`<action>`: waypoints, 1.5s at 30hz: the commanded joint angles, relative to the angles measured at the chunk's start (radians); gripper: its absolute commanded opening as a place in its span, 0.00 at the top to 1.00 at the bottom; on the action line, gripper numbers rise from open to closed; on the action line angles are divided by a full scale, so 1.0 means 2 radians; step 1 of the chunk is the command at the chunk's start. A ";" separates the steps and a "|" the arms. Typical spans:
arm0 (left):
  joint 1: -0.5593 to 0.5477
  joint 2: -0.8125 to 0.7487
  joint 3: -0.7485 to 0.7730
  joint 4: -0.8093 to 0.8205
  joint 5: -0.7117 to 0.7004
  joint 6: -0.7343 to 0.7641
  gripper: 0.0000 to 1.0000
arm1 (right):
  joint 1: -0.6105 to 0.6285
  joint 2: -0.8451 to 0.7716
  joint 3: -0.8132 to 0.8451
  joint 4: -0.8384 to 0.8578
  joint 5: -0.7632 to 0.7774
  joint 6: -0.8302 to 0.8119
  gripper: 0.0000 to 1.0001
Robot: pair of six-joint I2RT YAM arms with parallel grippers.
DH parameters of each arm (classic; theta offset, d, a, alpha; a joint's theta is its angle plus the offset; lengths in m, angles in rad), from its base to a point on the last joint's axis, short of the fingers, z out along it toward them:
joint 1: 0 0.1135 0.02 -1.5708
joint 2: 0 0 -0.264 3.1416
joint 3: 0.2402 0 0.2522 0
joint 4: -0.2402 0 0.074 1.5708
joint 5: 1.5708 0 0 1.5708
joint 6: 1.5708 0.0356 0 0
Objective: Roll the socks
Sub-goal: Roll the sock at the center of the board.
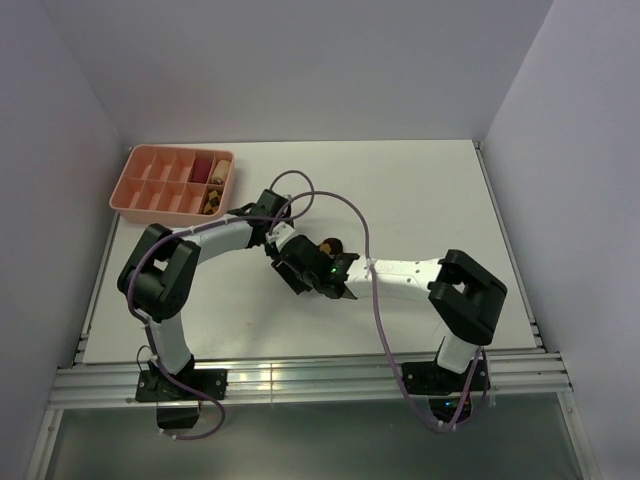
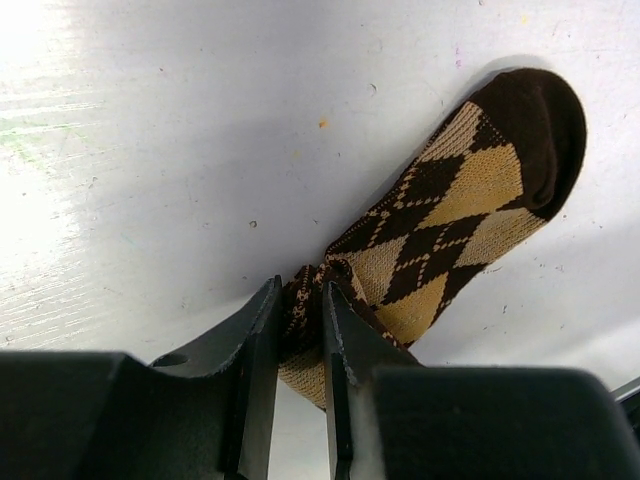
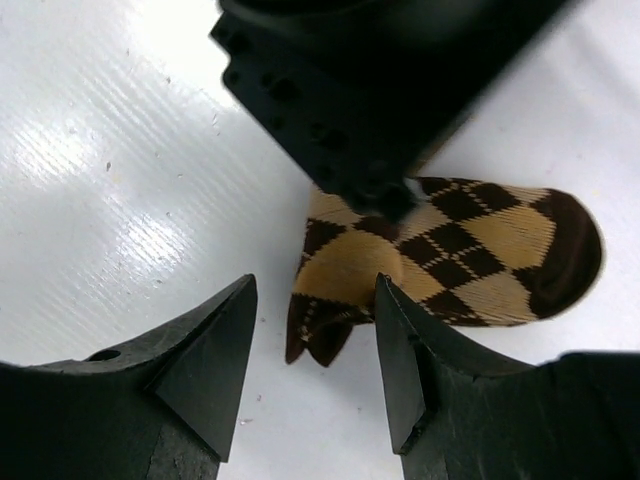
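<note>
The dark brown and tan argyle socks [image 2: 455,200] lie flat on the white table as one bundle [image 1: 328,245], and I cannot tell the two apart. Their dark toe end points away from the left gripper. My left gripper [image 2: 300,292] is shut on the bunched cuff end, with fabric pinched between its fingers. From the opposite side, my right gripper [image 3: 315,325] stands open. A folded dark corner of the socks [image 3: 320,325] lies on the table between its fingertips, touching neither. The left gripper's black body [image 3: 370,90] hangs just above the socks in the right wrist view.
A pink compartment tray [image 1: 150,188] sits at the table's back left, holding a reddish roll [image 1: 200,167], a beige roll [image 1: 222,168] and a darker patterned one [image 1: 213,202]. Both arms meet at mid-table, with a purple cable [image 1: 350,215] looping over them.
</note>
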 commanded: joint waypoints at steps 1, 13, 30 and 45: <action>-0.009 0.018 -0.003 -0.044 -0.022 0.020 0.75 | 0.012 0.028 0.021 0.011 0.013 -0.013 0.43; -0.009 0.013 0.000 -0.047 -0.023 0.031 0.75 | 0.017 0.095 -0.010 0.017 0.071 0.006 0.55; 0.023 -0.069 0.000 -0.027 -0.041 -0.053 0.44 | -0.061 0.068 -0.048 0.033 -0.158 0.063 1.00; 0.056 -0.183 -0.116 0.017 -0.008 -0.123 0.36 | -0.198 0.165 -0.011 0.078 -0.548 0.174 1.00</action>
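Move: My left fingers already pinch the sock's rolled part, whose middle is about 2 cm back and 2 cm right of them, 1 cm lower. My open right hand hovers over it: the roll is some 2 cm ahead and 6 cm below, with the left fingers about 5 cm ahead, 5 cm left and 5 cm down. The sock's loose toe lies roughly 7 cm ahead, 5 cm right and 7 cm below the right hand. I lower my right hand about 5 cm, edging forward, and shut its fingers on the near end of the roll while my left hand keeps its pinch. Then my left opens and lifts about 9 cm up and 6 cm left off the sock, yawing counter-clockwise, and starts to sink and draw back. My right stays low with its grip and twists some 50 degrees, left side rising and fingers tipping down. ##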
